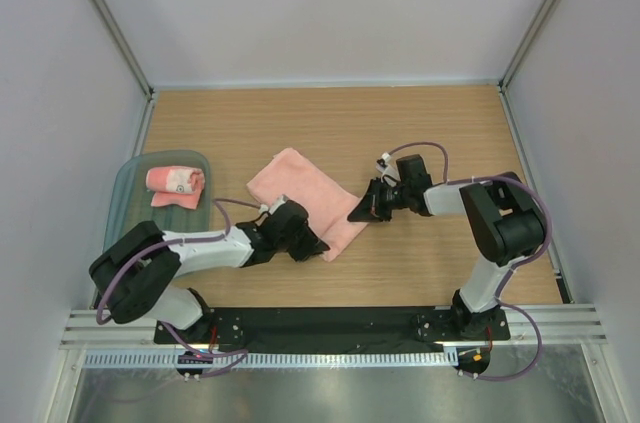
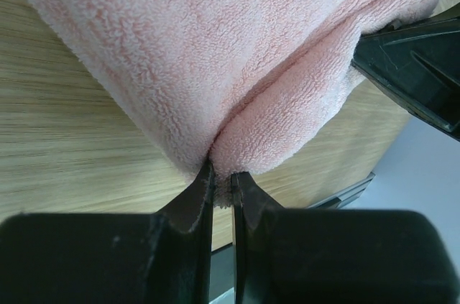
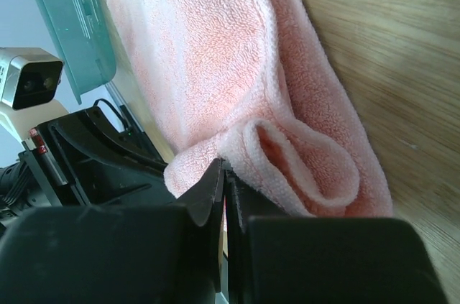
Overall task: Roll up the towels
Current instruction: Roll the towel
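Note:
One salmon-pink towel (image 1: 295, 188) lies spread out diagonally across the middle of the wooden table. My left gripper (image 1: 312, 248) is at its near corner. In the left wrist view the left gripper (image 2: 221, 180) is shut on a pinched fold of the towel (image 2: 237, 52). My right gripper (image 1: 360, 213) is at the towel's right end. In the right wrist view the right gripper (image 3: 225, 173) is shut on the hem of the towel (image 3: 208, 52), whose end curls over in a loose loop beside the fingers. A second towel (image 1: 176, 186) lies bundled in the tray.
A translucent grey-green tray (image 1: 125, 193) stands at the table's left edge, also seen as the tray (image 3: 68, 24) in the right wrist view. Enclosure walls and metal posts ring the table. The two grippers are close together, about one towel width apart.

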You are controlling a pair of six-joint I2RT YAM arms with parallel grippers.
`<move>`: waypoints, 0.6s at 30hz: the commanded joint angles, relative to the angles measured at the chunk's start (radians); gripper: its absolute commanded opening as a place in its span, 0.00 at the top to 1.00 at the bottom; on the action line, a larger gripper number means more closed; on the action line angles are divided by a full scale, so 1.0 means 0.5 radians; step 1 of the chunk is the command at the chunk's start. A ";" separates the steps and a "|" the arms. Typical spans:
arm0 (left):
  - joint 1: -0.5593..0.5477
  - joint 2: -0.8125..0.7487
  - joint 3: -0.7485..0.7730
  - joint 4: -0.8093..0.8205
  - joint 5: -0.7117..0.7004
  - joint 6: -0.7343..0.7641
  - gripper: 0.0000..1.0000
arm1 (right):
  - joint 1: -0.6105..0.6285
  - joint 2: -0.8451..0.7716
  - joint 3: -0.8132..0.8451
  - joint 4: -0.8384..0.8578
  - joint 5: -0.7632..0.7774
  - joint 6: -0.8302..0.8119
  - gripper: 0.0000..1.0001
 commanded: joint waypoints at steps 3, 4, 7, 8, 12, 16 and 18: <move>0.007 -0.044 -0.193 -0.321 -0.108 0.049 1.00 | -0.006 0.066 0.051 0.031 0.109 -0.060 0.95; 0.007 -0.056 -0.209 -0.330 -0.129 0.058 1.00 | -0.006 0.075 0.054 0.028 0.106 -0.060 0.95; 0.010 -0.130 -0.218 -0.434 -0.199 0.092 0.96 | -0.006 0.084 0.060 0.022 0.109 -0.060 0.95; 0.010 -0.182 -0.218 -0.468 -0.212 0.095 0.93 | -0.003 0.081 0.060 0.022 0.115 -0.063 0.95; 0.007 -0.314 -0.227 -0.634 -0.279 0.120 0.78 | -0.003 0.090 0.063 0.013 0.128 -0.063 0.96; 0.007 -0.415 -0.230 -0.750 -0.332 0.129 0.68 | 0.009 0.100 0.075 0.004 0.134 -0.072 0.96; 0.007 -0.470 -0.233 -0.781 -0.350 0.129 0.62 | 0.012 0.103 0.082 -0.005 0.146 -0.075 0.96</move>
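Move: The left gripper pinches the near end of the towel's rolled edge. That edge's middle lies about 4 cm ahead and 3 cm right of it at its own height, and the right gripper holding the far end stands some 7 cm ahead and 6 cm right. The folded towel's middle is about 10 cm ahead and 3 cm left, a centimetre lower. From the right gripper it lies some 3 cm ahead and 10 cm left, a centimetre lower. Draw the left gripper slowly leftward with the towel's near end still pinched, then open the fingers partway to let go and speed up left and a little back, away from the right gripper, about 6 cm left in all. Dip about a centimetre at the end and tip the fingers some 10 degrees steeper. Keep the right gripper shut on its end of the rolled edge. ##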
